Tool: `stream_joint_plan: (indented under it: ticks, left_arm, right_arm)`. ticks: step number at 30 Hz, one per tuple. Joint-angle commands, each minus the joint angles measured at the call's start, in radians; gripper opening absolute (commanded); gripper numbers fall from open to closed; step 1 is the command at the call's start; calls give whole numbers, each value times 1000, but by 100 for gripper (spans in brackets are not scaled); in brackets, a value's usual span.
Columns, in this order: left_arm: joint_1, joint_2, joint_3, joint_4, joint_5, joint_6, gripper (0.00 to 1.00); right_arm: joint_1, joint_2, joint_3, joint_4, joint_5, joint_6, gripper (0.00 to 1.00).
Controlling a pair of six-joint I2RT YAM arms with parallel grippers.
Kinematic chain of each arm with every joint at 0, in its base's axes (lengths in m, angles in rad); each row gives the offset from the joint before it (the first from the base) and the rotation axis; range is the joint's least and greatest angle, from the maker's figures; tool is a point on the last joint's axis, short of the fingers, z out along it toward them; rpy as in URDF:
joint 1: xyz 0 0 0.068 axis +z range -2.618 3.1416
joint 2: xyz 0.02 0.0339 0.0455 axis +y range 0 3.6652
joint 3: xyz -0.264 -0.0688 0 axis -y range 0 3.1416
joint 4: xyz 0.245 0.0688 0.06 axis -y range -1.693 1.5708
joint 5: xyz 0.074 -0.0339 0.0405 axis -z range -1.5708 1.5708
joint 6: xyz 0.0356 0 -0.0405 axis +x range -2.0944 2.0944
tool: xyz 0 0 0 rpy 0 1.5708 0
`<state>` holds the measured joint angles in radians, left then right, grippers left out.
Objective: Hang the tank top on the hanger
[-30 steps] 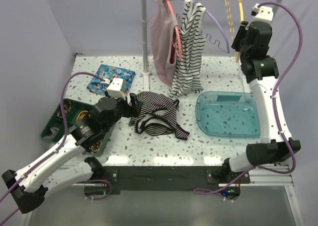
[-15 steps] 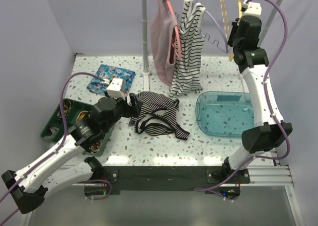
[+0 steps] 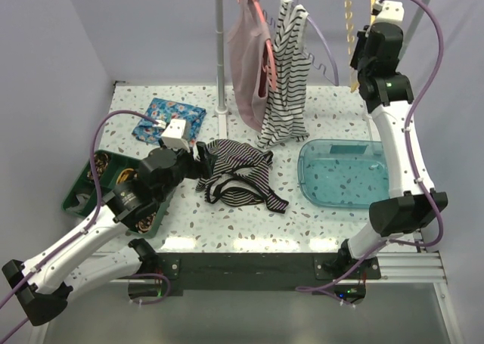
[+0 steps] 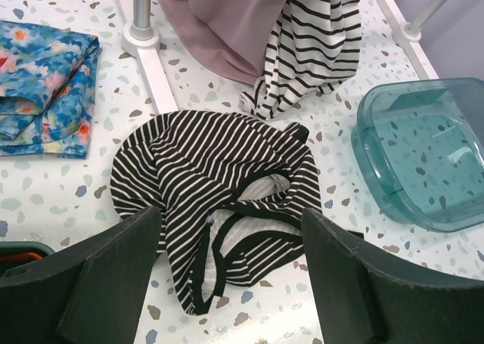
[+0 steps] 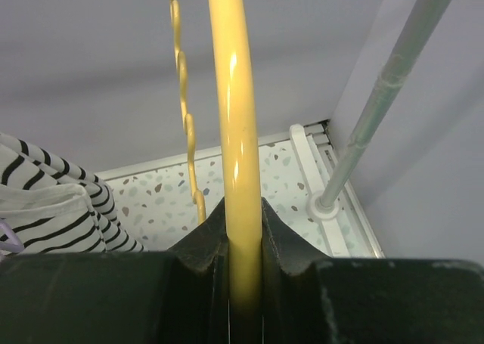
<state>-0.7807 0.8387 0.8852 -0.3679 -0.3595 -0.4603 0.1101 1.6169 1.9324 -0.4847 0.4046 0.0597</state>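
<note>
The tank top (image 3: 238,179), black with thin white stripes, lies crumpled flat on the table's middle. My left gripper (image 3: 201,159) hovers just left of it, open. In the left wrist view the tank top (image 4: 198,159) lies ahead of the wide-apart left gripper (image 4: 231,227), with its near edge between the fingers. High at the back right, my right gripper (image 3: 358,60) is shut on the yellow hanger (image 3: 349,19). The right wrist view shows the hanger's smooth bar (image 5: 233,94) clamped between the fingers of the right gripper (image 5: 243,212), and its wavy bar to the left.
A pink top (image 3: 246,64) and a white bold-striped garment (image 3: 287,75) hang from the rack beside its pole (image 3: 220,49). A teal tub (image 3: 348,176) sits at the right, a floral cloth (image 3: 170,119) at the back left and a green tray (image 3: 82,191) at the left edge.
My right gripper has closed on the yellow hanger and shifted it a little. The left arm and the tank top have not moved.
</note>
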Motion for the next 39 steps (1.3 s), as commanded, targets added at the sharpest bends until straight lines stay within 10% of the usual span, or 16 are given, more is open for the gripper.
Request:
stream_joint_plan:
  ticks: [1, 39]
  left_arm:
    - [5, -21, -5, 26, -1, -14, 80]
    - [6, 88, -44, 52, -10, -142, 78]
  right_arm:
    - [-1, -136, 24, 138, 30, -6, 0]
    - [-3, -788, -680, -274, -214, 227, 0]
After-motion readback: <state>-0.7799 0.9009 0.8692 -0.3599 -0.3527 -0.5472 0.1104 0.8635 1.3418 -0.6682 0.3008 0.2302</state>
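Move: My right hand already grips the yellow hanger by its bow, up at the rack. The black-striped tank top lies on the table some 26 cm to its left, 8 cm back and about 42 cm below. The blue bin is almost underneath, about 9 cm back and 3 cm to the right; the hanging striped shirt is roughly 15 cm left and 5 cm ahead. From my empty left hand, the tank top is about 14 cm ahead, 7 cm right and 26 cm down. I keep my right fingers shut on the yellow hanger, raise it about 3 cm to unhook it from the rod, then draw it back towards me, away from the rack, some 20 cm in all, sinking again late and rolling the wrist about 10 degrees, left side up. Near the end my open left hand starts sinking, about 2 cm, towards the tank top. ##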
